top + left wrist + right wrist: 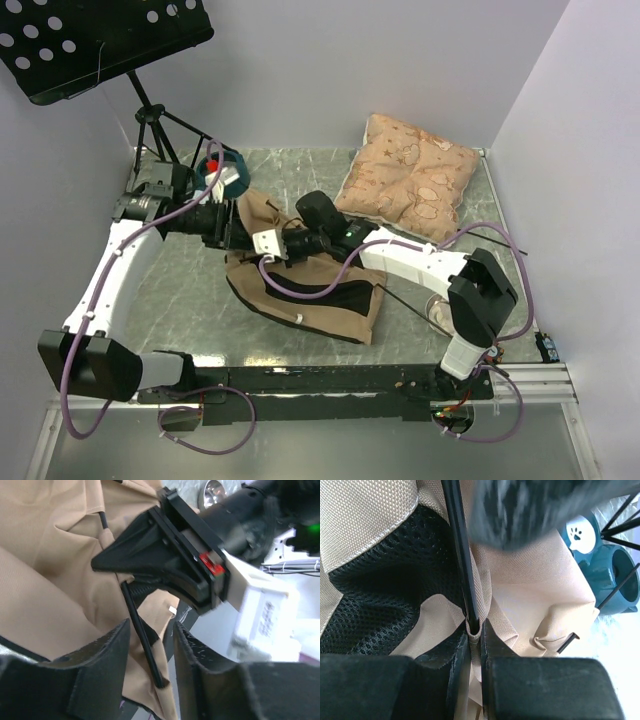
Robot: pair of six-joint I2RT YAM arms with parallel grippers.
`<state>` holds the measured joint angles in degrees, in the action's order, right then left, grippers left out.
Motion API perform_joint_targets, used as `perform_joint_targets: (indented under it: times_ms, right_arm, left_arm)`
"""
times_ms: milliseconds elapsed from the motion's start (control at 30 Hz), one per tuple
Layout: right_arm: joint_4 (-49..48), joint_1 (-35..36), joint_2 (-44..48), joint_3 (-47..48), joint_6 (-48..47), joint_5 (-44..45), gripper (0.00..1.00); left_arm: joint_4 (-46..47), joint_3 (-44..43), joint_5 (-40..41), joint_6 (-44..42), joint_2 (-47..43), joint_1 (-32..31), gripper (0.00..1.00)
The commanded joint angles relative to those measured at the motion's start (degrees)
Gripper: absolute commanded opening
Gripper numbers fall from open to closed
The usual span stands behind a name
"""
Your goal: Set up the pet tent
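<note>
The pet tent point(305, 290) lies collapsed mid-table, tan fabric with a black mesh panel point(380, 580). My right gripper point(475, 632) is shut on a tan fabric loop of the tent, and a thin black pole point(457, 545) ends inside that loop. In the top view the right gripper point(258, 245) meets my left gripper point(240, 232) over the tent's upper left part. The left gripper point(151, 627) is open. A thin pole point(142, 635) runs between its fingers point(102, 662) into a fabric corner without being pinched. The right gripper's black fingers point(150, 565) show just above.
A pinkish-beige cushion point(410, 180) lies at the back right. The blue pet bowl point(222, 175) sits at the back left beside a music stand's tripod point(155, 130), and it also shows in the right wrist view point(610, 575). White walls enclose the table.
</note>
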<state>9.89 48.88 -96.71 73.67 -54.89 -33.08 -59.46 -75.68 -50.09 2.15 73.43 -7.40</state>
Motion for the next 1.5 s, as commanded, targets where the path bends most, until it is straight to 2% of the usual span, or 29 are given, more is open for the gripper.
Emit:
perform_joint_targets:
  times_ms: [0, 100, 467, 667, 733, 833, 967, 1133, 1200, 1267, 1300, 1467]
  right_arm:
    - [1.1, 1.0, 3.4, -1.9, 2.4, 2.0, 0.00]
    - [0.7, 1.3, 3.5, -2.2, 2.3, 2.9, 0.00]
    - [0.7, 2.6, 3.5, -1.7, 2.1, 4.9, 0.00]
    - [0.5, 3.0, 3.2, -1.5, 2.0, 5.2, 0.00]
    - [0.5, 3.0, 3.4, -1.7, 1.9, 5.2, 0.00]
    - [0.7, 3.0, 3.8, -2.6, 1.6, 5.9, 0.00]
    - [2.1, 1.9, 6.1, -5.5, 0.9, 6.4, 0.01]
    - [7.1, 1.8, 11.8, -5.8, 3.6, 5.6, 0.20]
    - [10.1, 1.7, 13.5, -4.5, 5.8, 5.3, 0.32]
    - [11.9, 1.3, 15.6, -3.4, 8.5, 4.9, 0.52]
    - [12.8, 1.0, 16.3, -3.0, 9.8, 4.8, 0.60]
    - [16.9, -0.5, 20.2, -1.1, 15.2, 4.0, 0.80]
  left_arm:
    - [2.2, 1.6, 1.5, -0.8, 1.2, -1.2, 0.42]
    - [1.9, 1.9, 1.6, -1.4, 2.2, -2.2, 0.38]
    - [2.9, 6.3, 3.7, -0.7, 3.6, -6.5, 0.38]
    - [4.1, 6.3, 2.0, -0.5, 5.6, -8.2, 0.32]
    - [4.5, 6.3, 0.3, -0.2, 6.4, -8.2, 0.26]
    - [4.4, 6.5, -0.5, -0.7, 5.5, -8.2, 0.01]
    - [1.1, 9.3, -1.0, -4.9, 0.5, -8.2, 0.01]
    - [1.5, 8.5, -2.0, -4.8, -7.1, -7.5, 0.01]
    - [-0.1, 6.5, -3.3, -6.6, -8.2, -7.6, 0.01]
    - [-1.5, 4.1, -3.6, -8.4, -9.0, -7.7, 0.01]
    - [-3.1, 2.4, -3.0, -10.6, -9.2, -7.9, 0.01]
    - [-13.6, -4.1, 1.4, -22.5, -8.2, -8.2, 0.01]
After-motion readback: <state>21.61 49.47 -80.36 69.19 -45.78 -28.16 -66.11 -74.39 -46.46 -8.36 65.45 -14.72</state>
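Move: The bare stretch of black pole poking from its sleeve lies about 6 cm below the left hand, 2 cm to its right and roughly 1 cm back. The right hand already pinches pole and fabric at the sleeve's mouth, with that bare stretch some 4 cm to its left, level fore and aft and about 1 cm higher. From the left hand, the tent body spreads around 13 cm to the right, 4 cm back and 18 cm down; the teal bowl sits roughly 24 cm ahead, 6 cm left and 21 cm below. Downward, about 7 cm and slightly right, the left hand sinks onto the bare pole beside the right fingers, its half-open fingers shutting on it. It then draws the pole up some 7 cm and back about 4 cm, fingers tipping upward, while the right hand, which first keeps its pinch, opens and backs off up, right and towards the base. ##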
